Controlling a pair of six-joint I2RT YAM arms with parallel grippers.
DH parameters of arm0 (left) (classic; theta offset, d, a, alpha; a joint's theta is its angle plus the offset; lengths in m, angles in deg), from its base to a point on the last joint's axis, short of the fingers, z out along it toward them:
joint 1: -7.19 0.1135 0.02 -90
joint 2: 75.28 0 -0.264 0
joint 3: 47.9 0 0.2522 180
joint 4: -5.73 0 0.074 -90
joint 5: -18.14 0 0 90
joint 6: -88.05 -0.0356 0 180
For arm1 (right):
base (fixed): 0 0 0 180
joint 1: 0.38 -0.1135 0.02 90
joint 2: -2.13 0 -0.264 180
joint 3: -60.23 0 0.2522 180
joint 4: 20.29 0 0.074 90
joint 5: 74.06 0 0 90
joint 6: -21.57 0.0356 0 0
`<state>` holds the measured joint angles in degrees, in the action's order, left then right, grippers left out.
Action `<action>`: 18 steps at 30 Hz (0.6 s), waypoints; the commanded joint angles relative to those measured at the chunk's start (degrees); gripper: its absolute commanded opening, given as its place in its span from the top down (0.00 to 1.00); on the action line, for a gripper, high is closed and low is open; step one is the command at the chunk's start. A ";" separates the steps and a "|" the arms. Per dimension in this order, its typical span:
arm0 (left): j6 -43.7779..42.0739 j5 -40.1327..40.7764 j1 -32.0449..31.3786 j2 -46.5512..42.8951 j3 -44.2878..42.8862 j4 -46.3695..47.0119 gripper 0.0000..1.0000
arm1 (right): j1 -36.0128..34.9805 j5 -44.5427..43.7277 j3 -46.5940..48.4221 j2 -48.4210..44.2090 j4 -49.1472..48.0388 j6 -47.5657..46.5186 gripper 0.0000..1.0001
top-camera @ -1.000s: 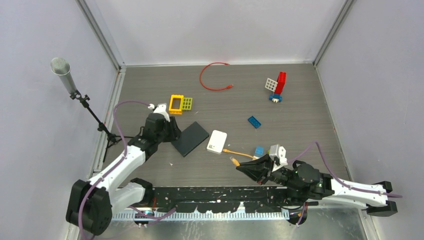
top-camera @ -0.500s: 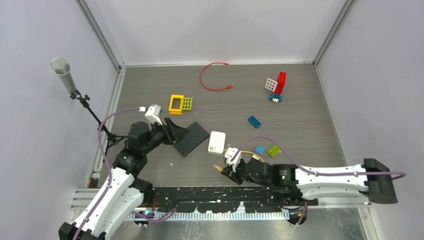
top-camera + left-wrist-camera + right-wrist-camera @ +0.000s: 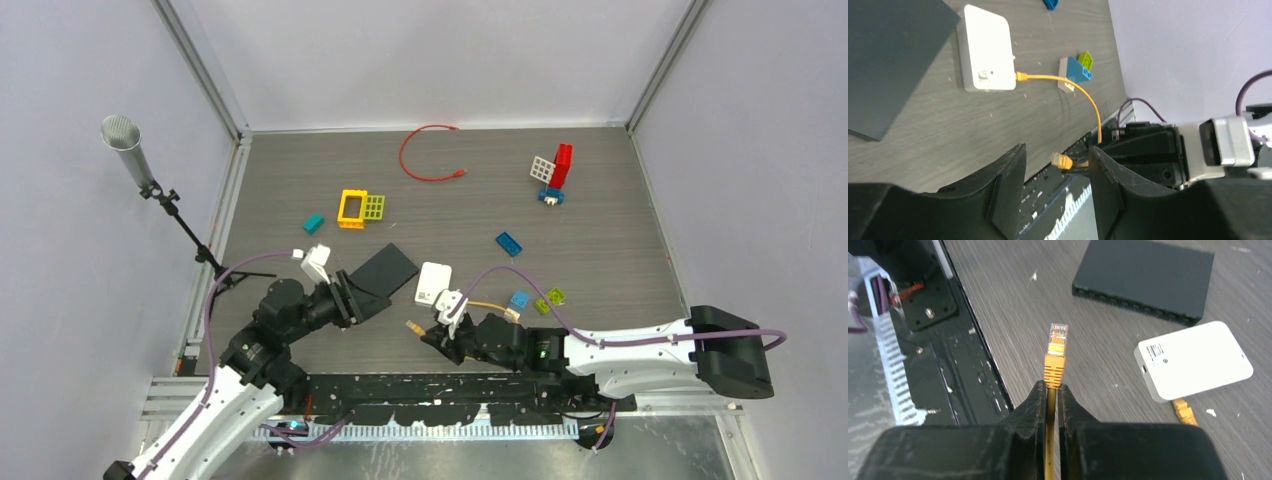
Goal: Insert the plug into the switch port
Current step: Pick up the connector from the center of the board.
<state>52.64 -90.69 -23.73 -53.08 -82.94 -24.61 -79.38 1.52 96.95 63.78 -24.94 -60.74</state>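
The switch point(image 3: 387, 267) is a flat dark box on the table, and its row of ports point(image 3: 1133, 304) faces the right wrist camera. My right gripper point(image 3: 434, 338) point(image 3: 1052, 387) is shut on the orange cable just behind the plug point(image 3: 1055, 347) point(image 3: 413, 326). The plug sticks out ahead of the fingers, pointing toward the switch but well short of it. The cable's other end point(image 3: 1020, 76) sits in a white box point(image 3: 433, 284). My left gripper point(image 3: 358, 297) point(image 3: 1055, 192) hangs open and empty by the switch's near edge. The plug point(image 3: 1062, 160) shows beyond its fingers.
A black rail point(image 3: 400, 388) runs along the table's near edge, just under the plug. Loose bricks lie about: teal point(image 3: 314, 223), blue point(image 3: 508, 243), blue point(image 3: 519, 299), green point(image 3: 551, 297). A yellow-green frame point(image 3: 360, 207), a red cable point(image 3: 425, 160) and a red block stack point(image 3: 553, 175) lie farther back. A microphone stand point(image 3: 150, 180) stands at the left.
My right arm swung left along the near edge, carrying the plug toward the switch. My left arm drew back toward the near edge, uncovering the teal brick, and its jaws opened a little wider.
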 commanded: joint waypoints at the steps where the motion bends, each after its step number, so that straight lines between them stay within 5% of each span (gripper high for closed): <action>1: 4.93 7.46 -6.73 -0.21 -0.16 0.53 0.49 | 0.21 -1.88 0.19 -0.71 -10.74 0.03 0.99; 8: 5.80 10.72 -14.85 6.58 0.59 9.53 0.49 | 0.25 -3.45 0.17 0.14 -11.75 -0.58 0.99; 18: 7.70 8.62 -15.99 8.97 4.89 16.31 0.51 | 0.95 -3.87 0.16 1.24 -13.20 -2.27 0.99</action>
<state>59.63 -81.79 -39.14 -44.53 -78.11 -13.77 -78.96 -0.97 96.69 64.46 -32.83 -61.55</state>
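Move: The yellow connector, held in the right hand's fingers, lies about 7 cm to the right of the left hand, 3 cm back and some 6 cm below it. From the left hand, the black switch lies on the table about 12 cm ahead and 16 cm below; the white box is equally far ahead and as low, about 9 cm to the right. From the right hand the connector pokes out about 2 cm left and 1 cm forward, 1 cm lower. Heading for the connector's free end, the left hand swings right about 4 cm and back a little, then sinks some 3 cm, clearly turning only about 5 degrees, its fingers staying half open around the plug's nose. The right hand, still gripping the connector, lifts it about 2.5 cm to meet them and tilts its tip slightly up. Whether a left finger already touches can't be seen. ##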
